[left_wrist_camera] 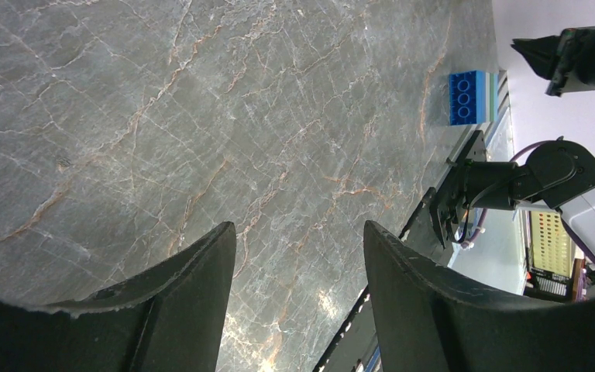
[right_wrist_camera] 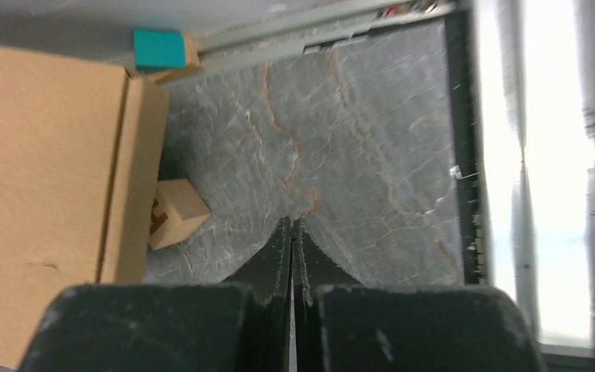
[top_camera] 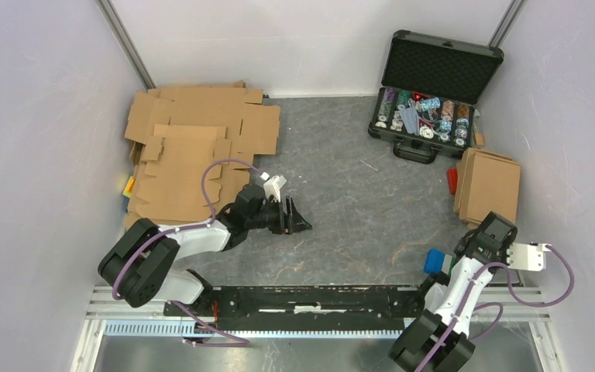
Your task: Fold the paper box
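Observation:
Flat, unfolded paper box blanks (top_camera: pixel 194 147) of brown cardboard lie in a pile at the back left of the table. My left gripper (top_camera: pixel 298 218) hovers low just to the right of that pile. It is open, and in the left wrist view only bare marbled table shows between its fingertips (left_wrist_camera: pixel 298 226). My right gripper (top_camera: pixel 486 226) is at the near right, beside a stack of folded cardboard boxes (top_camera: pixel 488 186). In the right wrist view its fingers (right_wrist_camera: pixel 292 226) are pressed together with nothing between them, and a folded box (right_wrist_camera: pixel 46 194) fills the left side.
An open black case of poker chips (top_camera: pixel 434 93) stands at the back right. A blue block (top_camera: pixel 436 262) sits by the right arm's base and also shows as the blue block (left_wrist_camera: pixel 471 97) in the left wrist view. A small cardboard scrap (right_wrist_camera: pixel 172 213) and a teal block (right_wrist_camera: pixel 159 49) lie near the folded boxes.

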Robot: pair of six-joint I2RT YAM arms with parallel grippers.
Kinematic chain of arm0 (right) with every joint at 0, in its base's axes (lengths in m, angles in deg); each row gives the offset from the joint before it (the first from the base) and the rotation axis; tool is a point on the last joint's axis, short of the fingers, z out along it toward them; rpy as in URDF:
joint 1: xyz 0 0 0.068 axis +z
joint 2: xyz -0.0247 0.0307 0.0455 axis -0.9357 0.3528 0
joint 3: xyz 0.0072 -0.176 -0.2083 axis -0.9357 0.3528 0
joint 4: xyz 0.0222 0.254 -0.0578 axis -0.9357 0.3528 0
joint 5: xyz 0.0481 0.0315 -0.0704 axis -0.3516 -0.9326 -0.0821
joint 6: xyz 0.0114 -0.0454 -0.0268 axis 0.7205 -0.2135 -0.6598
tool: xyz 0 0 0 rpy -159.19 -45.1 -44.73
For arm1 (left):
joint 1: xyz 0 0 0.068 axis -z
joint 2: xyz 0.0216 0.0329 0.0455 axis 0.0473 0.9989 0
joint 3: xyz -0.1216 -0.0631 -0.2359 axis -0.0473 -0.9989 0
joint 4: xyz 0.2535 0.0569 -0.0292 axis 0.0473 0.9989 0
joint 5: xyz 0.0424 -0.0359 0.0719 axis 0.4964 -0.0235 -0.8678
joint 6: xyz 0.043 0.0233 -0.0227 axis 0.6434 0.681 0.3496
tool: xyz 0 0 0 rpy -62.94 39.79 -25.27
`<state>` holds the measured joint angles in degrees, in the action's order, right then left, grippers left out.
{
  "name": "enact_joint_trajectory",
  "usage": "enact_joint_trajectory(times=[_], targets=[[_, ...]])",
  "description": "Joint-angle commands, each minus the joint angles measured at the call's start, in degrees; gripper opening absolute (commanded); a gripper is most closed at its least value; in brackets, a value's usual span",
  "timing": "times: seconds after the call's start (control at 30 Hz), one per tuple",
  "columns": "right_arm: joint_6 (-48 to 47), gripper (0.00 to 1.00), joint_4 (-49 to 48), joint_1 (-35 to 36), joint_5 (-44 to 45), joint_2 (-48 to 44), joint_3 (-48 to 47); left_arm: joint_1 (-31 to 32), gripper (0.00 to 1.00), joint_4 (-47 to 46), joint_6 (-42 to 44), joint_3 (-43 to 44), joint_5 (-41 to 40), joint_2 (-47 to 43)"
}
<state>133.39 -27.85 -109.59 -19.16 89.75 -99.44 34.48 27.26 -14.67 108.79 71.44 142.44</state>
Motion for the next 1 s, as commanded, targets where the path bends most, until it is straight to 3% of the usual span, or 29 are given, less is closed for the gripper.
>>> enact_joint_trajectory(times=[0.0,0.3,0.63,0.97], targets=[[2.1,0.00,-13.5,-0.1,-9.1,3.6,4.9,-0.1,0.68,-2.6,0.5,1.2,1.3,-0.1],[6.0,0.00,-24.7,0.6,-16.2,17.0,1.5,-0.1,0.69,-1.7,2.1,1.4,-0.3,-0.4],[7.0,0.00,-25.9,9.8,-6.3,27.6,-9.6,-0.1,0.69,-2.1,3.1,1.8,-0.5,0.5],[6.4,0.00,-28.2,11.5,-5.7,38.4,-18.8,-0.1,0.69,-2.2,4.0,2.4,-0.7,1.4]])
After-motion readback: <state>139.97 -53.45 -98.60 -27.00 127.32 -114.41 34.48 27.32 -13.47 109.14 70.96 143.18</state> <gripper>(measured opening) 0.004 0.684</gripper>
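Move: The paper box, apparently stacked on another, has its middle about 17 cm ahead of the right hand, 4 cm left and a couple of centimetres lower; its near side is some 7 cm ahead. A wooden block lies 7 cm ahead, 3 left, and a teal block 8 ahead, 5 right. The red object lies 20 cm ahead, 10 left. These three are some 6 cm below. From the left hand the box is about 49 cm right, 10 ahead and 3 lower. The paper box's near side is met by the right hand's shut fingers, which push it away from the base. The hand first dips about 4.5 cm while easing forward, then drives on forward and climbs back to its starting height, some 16 cm forward in all, turning a little over 10 degrees counter-clockwise and slowing at the end. ##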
